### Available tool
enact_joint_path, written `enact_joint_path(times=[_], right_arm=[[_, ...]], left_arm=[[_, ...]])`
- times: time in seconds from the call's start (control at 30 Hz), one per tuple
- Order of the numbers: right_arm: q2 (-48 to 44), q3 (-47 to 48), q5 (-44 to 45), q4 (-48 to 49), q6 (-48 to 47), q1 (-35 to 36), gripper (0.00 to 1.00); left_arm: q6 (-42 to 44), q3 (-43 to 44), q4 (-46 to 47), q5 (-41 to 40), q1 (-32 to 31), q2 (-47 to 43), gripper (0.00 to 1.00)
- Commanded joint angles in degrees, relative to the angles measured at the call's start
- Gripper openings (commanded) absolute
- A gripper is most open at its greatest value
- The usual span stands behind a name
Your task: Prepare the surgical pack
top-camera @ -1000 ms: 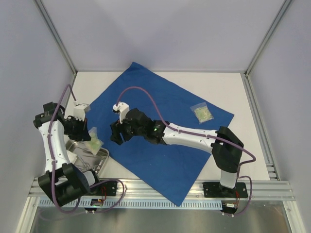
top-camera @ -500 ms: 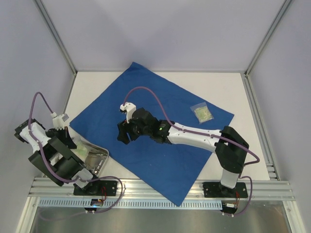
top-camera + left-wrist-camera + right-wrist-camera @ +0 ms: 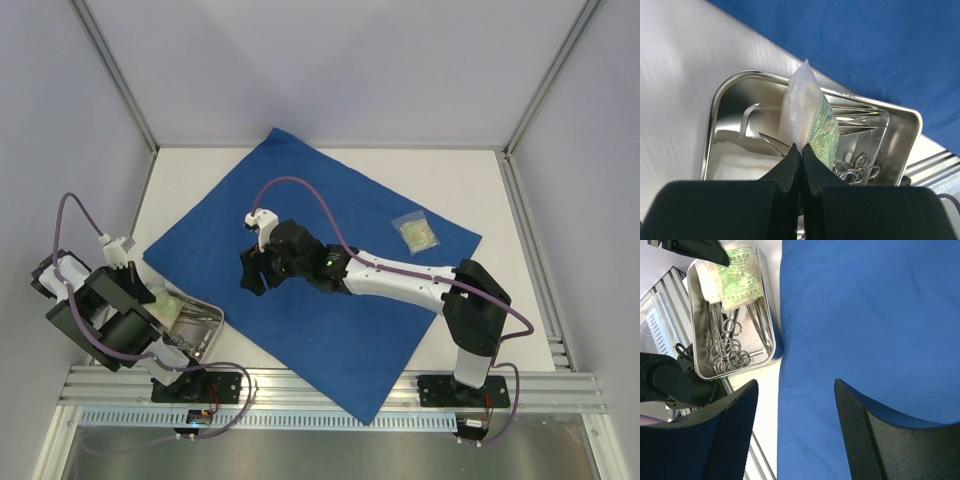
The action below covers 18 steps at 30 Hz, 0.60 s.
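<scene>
The surgical pack is a royal-blue drape (image 3: 340,230) spread flat across the table, also filling the right wrist view (image 3: 865,310). My right gripper (image 3: 252,278) (image 3: 795,385) hovers open over its left part, nothing between the fingers. At the near left stands a small steel tray (image 3: 213,316) (image 3: 715,105) (image 3: 692,365) holding ring-handled instruments (image 3: 856,167) (image 3: 727,355). My left gripper (image 3: 148,292) (image 3: 801,148) is shut on a clear packet with green print (image 3: 807,107) (image 3: 737,282), held upright over the tray.
A second small clear packet (image 3: 415,232) lies on the drape's right part. White gauze (image 3: 740,162) sits in the tray's corner. Enclosure walls surround the table, and an aluminium rail (image 3: 330,385) runs along the near edge.
My left arm has swung back toward the near-left corner, carrying the packet to the left end of the tray. My right gripper shifted slightly right and stays open.
</scene>
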Motion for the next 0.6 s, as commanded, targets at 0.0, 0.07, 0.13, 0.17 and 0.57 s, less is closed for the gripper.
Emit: enact_joint_path(times=[0.0,0.07,0.13,0.17,0.57], right_arm=[[-1.2,1.9,1.5,-0.9,-1.6,0.1,0.65],[-1.6,1.9,1.8,-1.4,-2.3,0.1,0.65],[-1.9,1.7,2.1,-1.6,-2.5,0.1,0.65],[-2.2,1.7,2.2,-1.6,-2.6,0.2,0.65],[-3.0,2.0,3.7,-2.6,-4.0,0.1,0.65]], left_arm=[[-0.6,-0.9,5.3,0.7,0.4,0.3,0.0],[-0.8,-1.4,5.8,-0.2,0.4,0.7,0.0],[-1.2,-2.5,7.5,-1.3,0.4,0.4,0.0],[-1.6,-2.9,8.3,-1.7,0.4,0.4,0.0],[-6.4,-6.5,14.3,-7.0,0.4,-4.6,0.38]])
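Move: The left hand still grips a corner of the gauze packet just over the tray's forward-left end; the tray's middle lies about 6 cm back, 5 cm to its right and 5 cm below. The packet's own middle is roughly 3 cm right, 1 cm back and 2 cm lower. The white pads sit some 4 cm back, straight below that line, the tweezers 9 cm right and 4 cm back. From the right hand the packet is about 21 cm left, 4 cm back and 13 cm down. Down by about 3 cm into the tray, drifting some 2 cm to the left, goes the left hand with the gauze packet, its wrist tipping only slightly. The lowering eases off as the fingers, shut until then, open to about a third and loosen their pinch on the packet's corner. ##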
